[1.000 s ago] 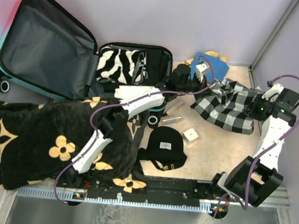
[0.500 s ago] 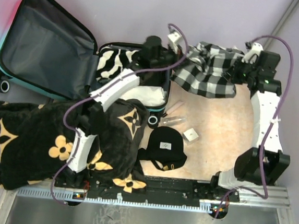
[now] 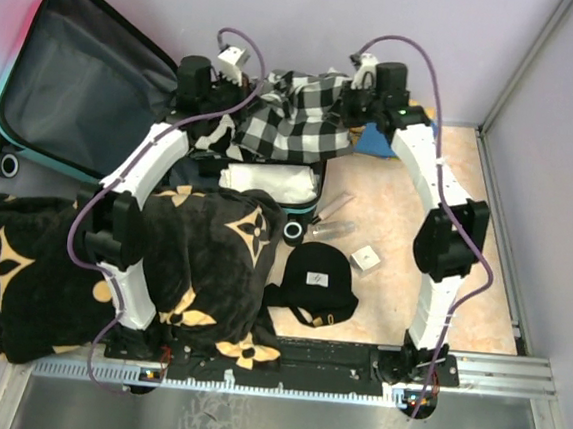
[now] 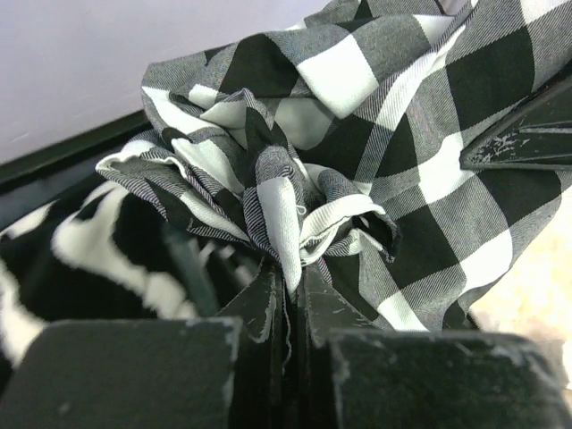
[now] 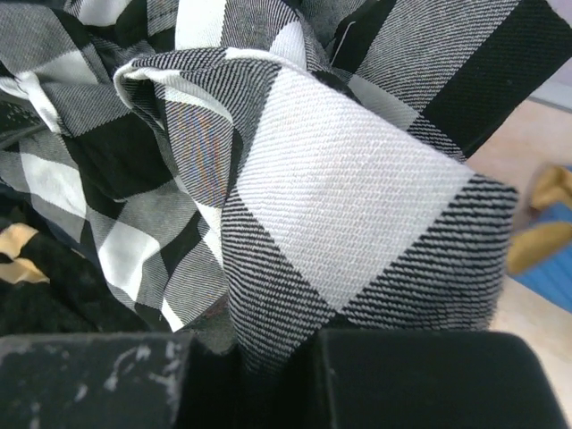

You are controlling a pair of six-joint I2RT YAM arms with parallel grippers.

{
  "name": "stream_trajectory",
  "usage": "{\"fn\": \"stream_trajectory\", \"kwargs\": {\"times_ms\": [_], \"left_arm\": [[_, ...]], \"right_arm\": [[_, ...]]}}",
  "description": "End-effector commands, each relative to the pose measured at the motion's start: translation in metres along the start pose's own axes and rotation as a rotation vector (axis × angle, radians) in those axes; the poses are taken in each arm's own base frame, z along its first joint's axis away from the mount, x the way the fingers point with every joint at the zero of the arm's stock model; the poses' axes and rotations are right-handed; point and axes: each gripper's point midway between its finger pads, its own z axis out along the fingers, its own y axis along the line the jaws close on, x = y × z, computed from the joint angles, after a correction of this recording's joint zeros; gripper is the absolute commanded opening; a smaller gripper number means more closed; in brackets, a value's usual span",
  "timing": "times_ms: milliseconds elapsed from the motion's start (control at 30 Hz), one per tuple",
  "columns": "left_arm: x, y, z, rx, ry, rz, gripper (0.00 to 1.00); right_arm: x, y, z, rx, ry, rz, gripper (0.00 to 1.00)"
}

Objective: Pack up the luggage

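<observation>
The suitcase (image 3: 87,87) lies open at the back left, its grey-lined lid tilted up and its base half beside it. Zebra-print fabric (image 4: 80,259) and a white folded item (image 3: 269,181) lie in that half. A black-and-white checked cloth (image 3: 295,120) hangs bunched over the base half, between both grippers. My left gripper (image 3: 238,105) is shut on the cloth's left end; the left wrist view shows a fold pinched between the fingertips (image 4: 290,286). My right gripper (image 3: 344,104) is shut on the right end (image 5: 268,357), and the cloth (image 5: 340,188) fills that view.
A big black blanket with tan flowers (image 3: 81,267) covers the near left and touches the suitcase. A black cap (image 3: 316,277), a small white box (image 3: 366,259) and a clear tube (image 3: 334,219) lie on the tan surface. A blue item (image 3: 378,140) sits behind the right arm.
Both arms swung left, carrying the checked cloth from the right side of the table to above the suitcase's base half. Both grips stayed shut.
</observation>
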Motion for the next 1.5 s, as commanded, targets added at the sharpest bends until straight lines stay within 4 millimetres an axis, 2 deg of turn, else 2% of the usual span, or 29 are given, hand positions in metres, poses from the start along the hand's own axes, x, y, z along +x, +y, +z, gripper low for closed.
{"fn": "stream_trajectory", "kwargs": {"times_ms": [0,100,267,400,500,633,733,800,833,867,933,967,1033,1100,1167,1233,1333,1400,1467], "left_arm": [[0.000,0.031,-0.039,-0.099,0.006,0.043,0.00],[0.029,0.049,-0.052,-0.142,0.055,0.041,0.00],[0.079,0.060,-0.063,-0.181,0.141,0.021,0.00],[0.109,0.066,-0.067,-0.205,0.197,-0.009,0.00],[0.132,0.065,-0.067,-0.189,0.250,-0.033,0.00],[0.145,0.088,-0.066,-0.295,0.276,-0.054,0.00],[0.144,0.105,-0.065,-0.335,0.292,-0.051,0.00],[0.143,0.107,-0.064,-0.327,0.307,-0.038,0.00],[0.144,0.107,-0.065,-0.323,0.320,-0.030,0.00],[0.146,0.107,-0.066,-0.321,0.330,-0.028,0.00],[0.147,0.105,-0.070,-0.319,0.340,-0.025,0.03],[0.145,0.104,-0.072,-0.318,0.342,-0.025,0.11],[0.135,0.102,-0.073,-0.307,0.327,-0.022,0.37],[0.121,0.096,-0.074,-0.263,0.316,-0.024,0.58],[0.109,0.093,-0.075,-0.249,0.319,-0.024,0.72],[0.096,0.098,-0.081,-0.269,0.321,-0.014,0.79],[0.074,0.116,-0.098,-0.327,0.304,0.019,0.90],[0.058,0.123,-0.108,-0.325,0.274,0.036,0.93],[0.046,0.114,-0.111,-0.257,0.254,0.088,0.92]], "right_arm": [[-0.024,0.042,0.036,-0.114,-0.077,-0.049,0.00],[-0.004,0.050,0.057,-0.144,-0.027,-0.015,0.00],[0.054,0.043,0.081,-0.153,0.085,0.077,0.00],[0.096,0.041,0.085,-0.144,0.170,0.133,0.00],[0.112,0.035,0.080,-0.101,0.189,0.148,0.00],[0.131,0.033,0.082,-0.093,0.244,0.193,0.00],[0.143,0.043,0.078,-0.110,0.272,0.221,0.00],[0.146,0.046,0.076,-0.113,0.281,0.221,0.00],[0.146,0.045,0.075,-0.108,0.279,0.212,0.04],[0.143,0.042,0.075,-0.097,0.272,0.192,0.14],[0.132,0.038,0.072,-0.087,0.251,0.156,0.43],[0.124,0.039,0.070,-0.091,0.237,0.141,0.51],[0.105,0.041,0.064,-0.095,0.205,0.097,0.64],[0.088,0.045,0.057,-0.107,0.179,0.041,0.71],[0.073,0.046,0.050,-0.106,0.159,-0.014,0.80],[0.058,0.044,0.039,-0.087,0.152,-0.063,0.86],[0.041,0.024,0.025,0.011,0.147,-0.126,0.98],[0.030,0.016,0.016,0.043,0.149,-0.160,0.99],[0.022,0.021,0.009,0.021,0.146,-0.216,0.96]]}}
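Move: The checkered cloth hangs between both closed grippers. The middle of the suitcase's open right half lies about 7 cm back and 2 cm right of the left hand, some 21 cm below; from the right hand it is roughly 9 cm back, 24 cm left and 20 cm below. In it, the zebra towel sits about 2 cm back and 4 cm left of the left hand, the white towel 18 cm back and 7 cm right. The blue cloth lies some 19 cm right and 2 cm back of the right hand. Lower the pinched checkered cloth about 16 cm into the suitcase with both grippers, swinging left as they sink (left gripper some 11 cm, right about 7) and tipping the fingers further down. Then open both wide to let go and lift clear 7 or 8 cm, the left still drifting left, the right easing back forward and to its right. ##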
